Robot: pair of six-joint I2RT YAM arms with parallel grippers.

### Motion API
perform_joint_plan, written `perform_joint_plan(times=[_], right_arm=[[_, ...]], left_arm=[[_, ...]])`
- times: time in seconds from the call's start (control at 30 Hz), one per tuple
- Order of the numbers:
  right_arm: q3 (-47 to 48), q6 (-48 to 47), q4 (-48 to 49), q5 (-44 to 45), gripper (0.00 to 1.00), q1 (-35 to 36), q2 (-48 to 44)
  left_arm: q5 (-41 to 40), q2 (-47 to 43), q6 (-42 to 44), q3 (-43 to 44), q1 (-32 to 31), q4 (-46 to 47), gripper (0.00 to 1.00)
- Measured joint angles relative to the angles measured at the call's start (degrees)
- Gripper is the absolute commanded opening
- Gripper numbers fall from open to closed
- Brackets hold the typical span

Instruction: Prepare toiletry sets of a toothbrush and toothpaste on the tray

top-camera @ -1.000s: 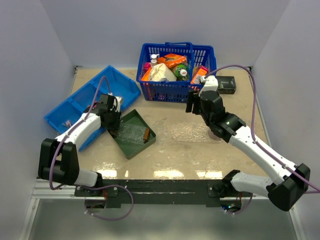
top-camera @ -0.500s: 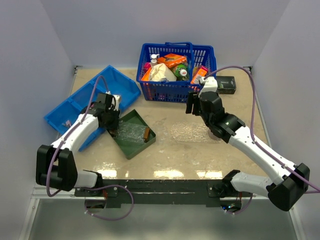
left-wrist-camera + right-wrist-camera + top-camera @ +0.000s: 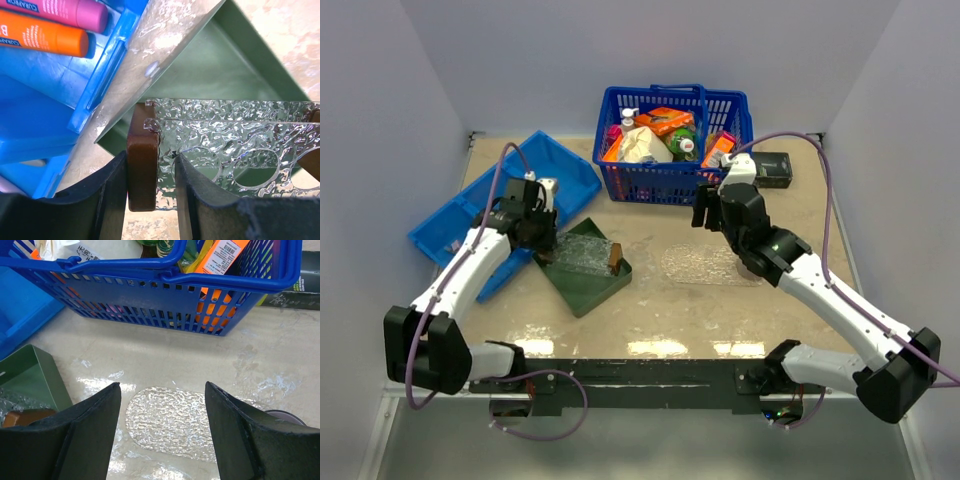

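The tray (image 3: 582, 254), clear textured plastic with a brown wooden handle (image 3: 142, 165) at each short end, hangs tilted over a dark green tray (image 3: 592, 288). My left gripper (image 3: 150, 195) is shut on its near handle; in the top view the left gripper (image 3: 544, 248) is at the tray's left end. Two toothpaste tubes, one orange (image 3: 40, 36) and one pink (image 3: 65, 9), lie in the blue divided bin (image 3: 480, 205). No toothbrush shows. My right gripper (image 3: 162, 440) hangs open over a clear oval plate (image 3: 170, 422), holding nothing.
A blue basket (image 3: 675, 150) full of packets and bottles stands at the back, with a black box (image 3: 772, 168) to its right. The clear oval plate (image 3: 705, 265) lies mid-table under the right arm. A rounded purple-grey rim (image 3: 282, 416) peeks in beside the right finger.
My left gripper has risen with the tray's handle, lifting that end of the clear tray up. The right arm has stayed still.
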Motion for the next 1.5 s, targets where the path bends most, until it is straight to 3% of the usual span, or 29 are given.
perform_joint_plan(times=[0.43, 0.7, 0.97, 1.2, 1.5], right_arm=[[-0.6, -0.5, 0.1, 0.7, 0.71, 0.0, -1.2], [-0.6, -1.2, 0.1, 2.0, 0.71, 0.0, -2.4], [-0.6, -1.8, 0.0, 6.0, 0.72, 0.0, -6.4], [-0.6, -3.1, 0.0, 9.9, 0.75, 0.0, -10.5], [-0.7, -2.5, -2.0, 8.1, 0.73, 0.0, -10.3]], left_arm=[[4.0, -1.3, -4.3, 3.4, -0.5, -0.4, 0.0], [3.5, -0.7, -10.8, 6.3, -9.9, 0.8, 0.0], [3.2, 5.0, -16.0, 12.2, -14.4, 2.1, 0.0], [1.9, 13.0, -20.1, 17.8, -22.8, 5.3, 0.0], [1.2, 20.6, -25.3, 20.6, -26.6, 9.2, 0.0]])
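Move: The clear rack hangs by its left brown end block in the left hand, already lifted over the green tray, whose middle is about 7 cm to the right and 11 cm below. The clear mat ahead in the rack's path lies about 41 cm to the left hand's right, 2 cm farther out and 12 cm below. The mug stands 7 cm right of the mat's middle; the blue basket sits 28 cm ahead and 30 cm right of the hand. From the right hand, the mat is 8 cm right, 3 cm back and 26 cm below. The clear rack, still pinched by its left brown end block, rises about 6 cm off the tray while the left hand swings it some 22 cm to the right towards the clear mat, sinking a little at the end. The hand rolls about 20 degrees, lifting the rack's free end. The open, empty right hand backs up and to the right by about 5 cm, then starts to ease down again. ##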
